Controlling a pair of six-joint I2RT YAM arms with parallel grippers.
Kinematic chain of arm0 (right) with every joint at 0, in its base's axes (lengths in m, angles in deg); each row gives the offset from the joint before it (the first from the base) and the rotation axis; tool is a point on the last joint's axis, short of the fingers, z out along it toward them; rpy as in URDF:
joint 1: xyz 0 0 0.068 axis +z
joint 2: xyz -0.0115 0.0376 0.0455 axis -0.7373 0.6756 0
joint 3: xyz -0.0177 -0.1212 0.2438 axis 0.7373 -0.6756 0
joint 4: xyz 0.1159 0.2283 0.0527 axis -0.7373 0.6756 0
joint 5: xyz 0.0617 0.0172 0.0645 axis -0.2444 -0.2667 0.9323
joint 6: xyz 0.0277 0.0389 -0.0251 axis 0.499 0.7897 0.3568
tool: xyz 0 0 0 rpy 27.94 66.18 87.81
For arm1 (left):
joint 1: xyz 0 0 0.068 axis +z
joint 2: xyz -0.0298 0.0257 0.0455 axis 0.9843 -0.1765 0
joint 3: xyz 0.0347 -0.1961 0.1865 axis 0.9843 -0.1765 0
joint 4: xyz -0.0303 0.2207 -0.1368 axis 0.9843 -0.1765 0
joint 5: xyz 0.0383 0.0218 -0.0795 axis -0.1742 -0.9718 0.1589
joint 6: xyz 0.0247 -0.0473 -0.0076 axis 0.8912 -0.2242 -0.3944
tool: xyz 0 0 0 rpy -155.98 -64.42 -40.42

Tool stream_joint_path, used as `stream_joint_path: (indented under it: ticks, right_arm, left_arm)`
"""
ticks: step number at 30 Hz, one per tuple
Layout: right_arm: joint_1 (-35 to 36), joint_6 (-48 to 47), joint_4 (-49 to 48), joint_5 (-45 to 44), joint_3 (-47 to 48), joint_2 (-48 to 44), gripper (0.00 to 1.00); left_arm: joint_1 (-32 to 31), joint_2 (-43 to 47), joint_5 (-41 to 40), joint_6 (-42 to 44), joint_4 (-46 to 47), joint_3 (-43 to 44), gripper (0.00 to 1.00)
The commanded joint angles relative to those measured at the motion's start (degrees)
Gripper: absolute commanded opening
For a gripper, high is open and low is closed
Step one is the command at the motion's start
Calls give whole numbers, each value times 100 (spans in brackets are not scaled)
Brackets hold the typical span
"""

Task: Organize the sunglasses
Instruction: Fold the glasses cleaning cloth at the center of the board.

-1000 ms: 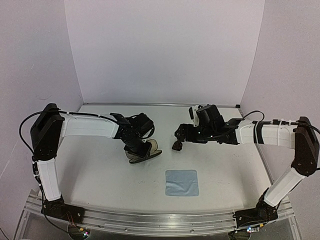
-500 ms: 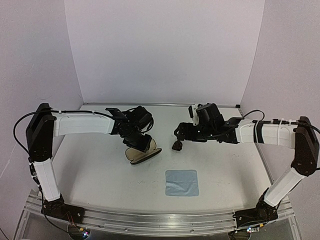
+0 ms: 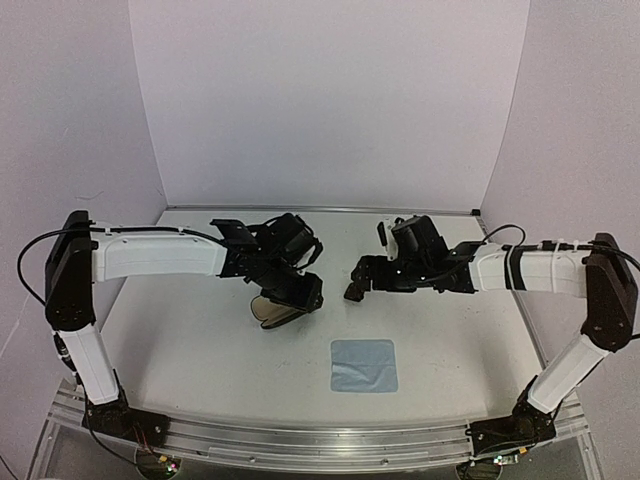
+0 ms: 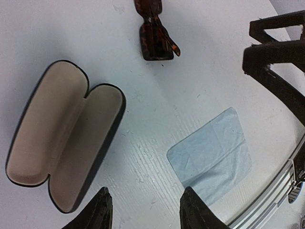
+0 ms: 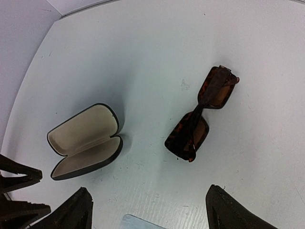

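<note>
The sunglasses (image 5: 200, 119), a folded dark brown pair, lie on the white table (image 3: 180, 340), right of the case. The black oval case (image 4: 62, 138) lies open flat with its tan lining up. My left gripper (image 4: 145, 210) hangs open above the table between the case and the blue cloth (image 4: 212, 155), holding nothing. My right gripper (image 5: 147, 210) is open wide, above and just in front of the sunglasses, with nothing in it. In the top view the left gripper (image 3: 300, 290) covers most of the case (image 3: 272, 313), and the right gripper (image 3: 362, 278) hides part of the sunglasses (image 3: 352, 292).
The light blue square cloth (image 3: 364, 365) lies flat near the front middle of the table. White walls close the back and both sides. The two grippers are close to each other near the table's middle.
My left gripper has let go of the case, opened a little and shifted right; the case now lies open flat. The right gripper has dropped slightly toward the sunglasses.
</note>
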Motion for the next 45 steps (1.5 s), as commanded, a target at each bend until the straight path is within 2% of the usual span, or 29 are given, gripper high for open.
stream_joint_path:
  ticks: [1, 12, 20, 28, 45]
  right_arm:
    - [-18, 4, -78, -101, -357, -254, 83]
    - [-23, 168, -149, -36, -1237, -756, 83]
    - [-16, 272, -164, 7, -1660, -804, 83]
    - [-11, 337, -98, -27, -1784, -682, 82]
    - [212, 477, 69, -111, -1762, -239, 81]
  left_arm:
    - [-231, -346, 496, -410, 103, 274, 50]
    - [-396, -766, 880, -856, 168, 398, 53]
    - [-397, -1146, 914, -959, -38, 823, 53]
    - [-347, -1559, 1200, -897, -201, 1145, 53]
    - [-97, -1829, 1969, -651, 167, 891, 51]
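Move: The cleaning cloth lies flat, its middle about 9 cm back and 10 cm to the right of the left hand, and some 16 cm back and 2 cm to the right of the right hand, with the table roughly 14 cm below both. The open glasses case sits about 7 cm ahead and 10 cm left of the left hand. The sunglasses are about 9 cm ahead and 2 cm right of the right hand. Down and inward to the cloth's far edge come both empty hands: the right sinks about 10 cm while drawing back and to its right, towards the far right corner. The left drops about 8 cm and shifts right, after a quick short pull back, away from the case towards the far left corner. Both tip their fingers more steeply down, the left by some 20 degrees; the right's stay wide open, the left's half open, neither touching the cloth. ##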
